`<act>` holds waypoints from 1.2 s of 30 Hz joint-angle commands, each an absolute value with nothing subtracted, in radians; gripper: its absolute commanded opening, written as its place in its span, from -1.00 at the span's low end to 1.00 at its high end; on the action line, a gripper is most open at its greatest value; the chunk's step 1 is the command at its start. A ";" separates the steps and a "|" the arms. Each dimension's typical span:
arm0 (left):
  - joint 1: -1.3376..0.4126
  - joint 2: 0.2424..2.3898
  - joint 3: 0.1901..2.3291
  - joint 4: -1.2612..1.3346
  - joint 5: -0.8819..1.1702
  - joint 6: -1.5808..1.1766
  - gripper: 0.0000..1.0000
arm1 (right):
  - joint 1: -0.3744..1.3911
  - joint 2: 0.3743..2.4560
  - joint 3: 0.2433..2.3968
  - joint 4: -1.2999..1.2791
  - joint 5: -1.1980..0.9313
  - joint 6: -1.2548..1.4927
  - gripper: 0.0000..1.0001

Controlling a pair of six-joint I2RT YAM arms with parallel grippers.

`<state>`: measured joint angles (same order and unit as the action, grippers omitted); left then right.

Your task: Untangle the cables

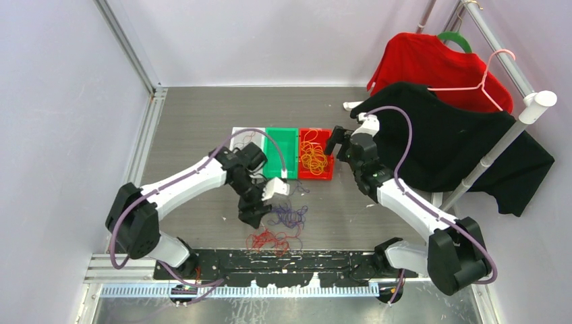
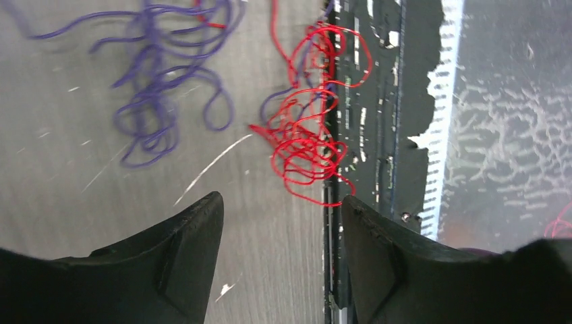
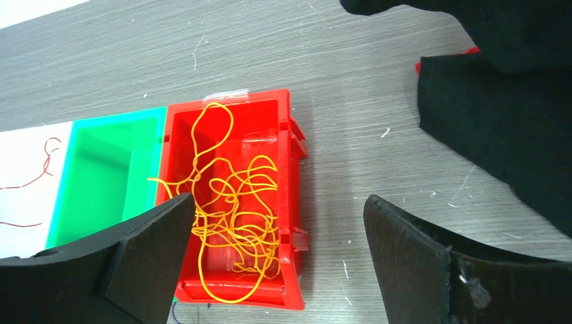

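Observation:
A tangle of orange-yellow cables [image 1: 313, 156] [image 3: 236, 202] lies in the red bin [image 1: 317, 175] [image 3: 291, 135]. Just right of that bin hovers my right gripper [image 1: 335, 143] [image 3: 280, 199], open, with nothing between its fingers. On the table lie a dark purple clump [image 1: 289, 216] [image 2: 158, 101] and a red clump [image 1: 268, 239] [image 2: 307, 135], the red one reaching over the black base plate [image 2: 378, 101]. My left gripper [image 1: 253, 214] [image 2: 282, 199] is open above bare table just left of the two clumps and holds nothing.
A green bin [image 1: 280, 154] [image 3: 101, 175] sits left of the red one, beside a white bin holding thin red strands. A red shirt [image 1: 432, 64] and a black shirt [image 1: 459, 145] hang on a rack [image 1: 499, 145] at the right.

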<state>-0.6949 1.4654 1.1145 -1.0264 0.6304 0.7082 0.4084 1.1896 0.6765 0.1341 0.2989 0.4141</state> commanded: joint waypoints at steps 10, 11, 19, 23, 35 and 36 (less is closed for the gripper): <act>-0.776 1.664 1.119 -0.939 0.657 0.729 0.07 | 0.379 1.067 0.633 0.086 0.326 0.546 1.00; -0.776 1.671 1.121 -0.939 0.670 0.729 0.04 | 0.378 1.060 0.628 0.090 0.327 0.545 1.00; -0.781 1.681 1.118 -0.997 0.744 0.789 -0.19 | 0.377 1.045 0.618 0.104 0.284 0.543 0.82; -0.781 1.674 1.106 -1.016 0.776 0.817 -0.26 | 0.376 1.041 0.620 0.106 0.273 0.545 0.73; -0.784 1.677 1.067 -0.908 0.675 0.822 -0.27 | 0.376 1.012 0.615 0.110 0.208 0.563 0.54; -0.784 1.677 1.076 -0.918 0.673 0.821 -0.46 | 0.377 1.008 0.614 0.109 0.205 0.564 0.53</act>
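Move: The red cable tangle lies about 8 cm back from the left hand, 4 cm to its right and some 10 cm below. At roughly that same depth below the left hand, the purple cable is about 9 cm to its right and 1 cm back, and the pale scratch is nearly beneath it, 1 cm back and 1 cm left. From the right hand, the red cable is some 30 cm back, 22 cm left and 15 cm below. The left hand sinks about 6 cm and slightly back towards the red cable, fingers narrowing; the right retreats 3 cm. ##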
